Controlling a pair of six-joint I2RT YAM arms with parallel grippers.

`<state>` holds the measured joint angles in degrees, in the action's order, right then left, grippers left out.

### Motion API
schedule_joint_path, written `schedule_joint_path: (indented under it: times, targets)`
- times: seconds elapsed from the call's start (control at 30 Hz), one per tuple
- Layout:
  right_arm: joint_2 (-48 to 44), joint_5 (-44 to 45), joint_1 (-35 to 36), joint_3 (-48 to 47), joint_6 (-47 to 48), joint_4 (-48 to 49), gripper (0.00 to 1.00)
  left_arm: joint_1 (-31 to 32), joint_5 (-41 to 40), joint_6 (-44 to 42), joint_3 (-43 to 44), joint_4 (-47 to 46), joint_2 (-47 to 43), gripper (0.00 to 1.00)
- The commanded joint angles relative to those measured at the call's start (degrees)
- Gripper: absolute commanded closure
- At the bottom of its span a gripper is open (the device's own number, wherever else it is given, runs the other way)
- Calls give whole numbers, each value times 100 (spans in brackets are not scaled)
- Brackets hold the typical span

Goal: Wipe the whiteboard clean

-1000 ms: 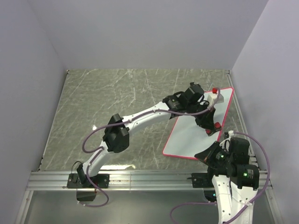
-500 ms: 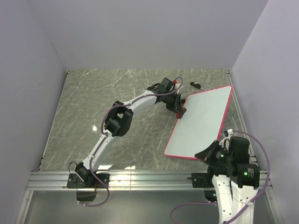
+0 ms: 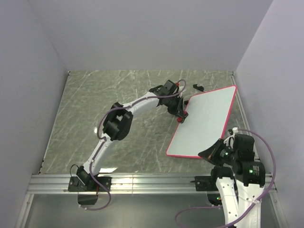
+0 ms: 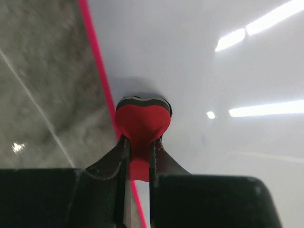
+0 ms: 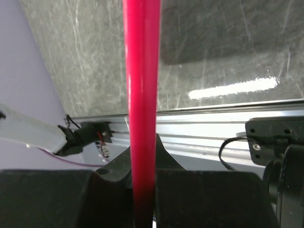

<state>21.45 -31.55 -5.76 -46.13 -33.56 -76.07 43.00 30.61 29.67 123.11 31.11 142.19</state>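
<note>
The whiteboard (image 3: 204, 126), white with a pink-red rim, lies slanted at the right of the table. Its face (image 4: 213, 85) shows only light reflections. My left gripper (image 3: 181, 113) is at the board's left edge, shut on the red eraser (image 4: 142, 121), whose dark pad rests on the board just inside the rim (image 4: 97, 61). My right gripper (image 3: 209, 154) is at the board's near right corner. In the right wrist view the rim (image 5: 141, 95) runs straight between the shut jaws of that gripper (image 5: 142, 156).
The tabletop (image 3: 95, 109) is grey with a marble pattern, closed in by pale walls on three sides. A small black object (image 3: 198, 87) lies by the board's far corner. An aluminium rail (image 3: 142, 180) runs along the near edge.
A second ago my left gripper with the eraser was over the board's far right part. It swept left to the board's left edge and has since hardly moved. The right gripper kept its hold.
</note>
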Motion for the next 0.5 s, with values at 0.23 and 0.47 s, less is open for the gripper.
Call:
schedule_joint_path:
  times: [0.23,0.47]
  targets:
    - [658,289,66,-1257,42,1332,100,-740,-389,188,-1165,-342,-2493,100]
    - [913,1782,66,-2225,69,1296,100,-1364,-846,-66,-2271,-141,-3223,100]
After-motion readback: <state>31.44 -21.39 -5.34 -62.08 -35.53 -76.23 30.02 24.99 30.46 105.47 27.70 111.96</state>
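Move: The left fingers hold the red eraser at the whiteboard's left edge, with the board's middle about 9 cm to their right, 5 cm back and 4 cm higher. The nearer black clip lies some 9 cm ahead and 3 cm right, the farther one roughly 18 cm ahead and 10 cm right, both about 6 cm lower. From the right hand, which grips the board's near edge, the board's middle is some 20 cm ahead, 4 cm right and 7 cm lower. The left hand takes the gripped eraser off the board's left edge, going almost straight up at first and then also swinging left and a little forward, about 17 cm up and 13 cm left in all, while the wrist turns some 20 degrees, mainly counter-clockwise. Meanwhile the right hand keeps its pinch on the board's near edge and raises it about 6 cm, easing forward at first and then to the right by some 3 cm each, with a slight clockwise turn. ##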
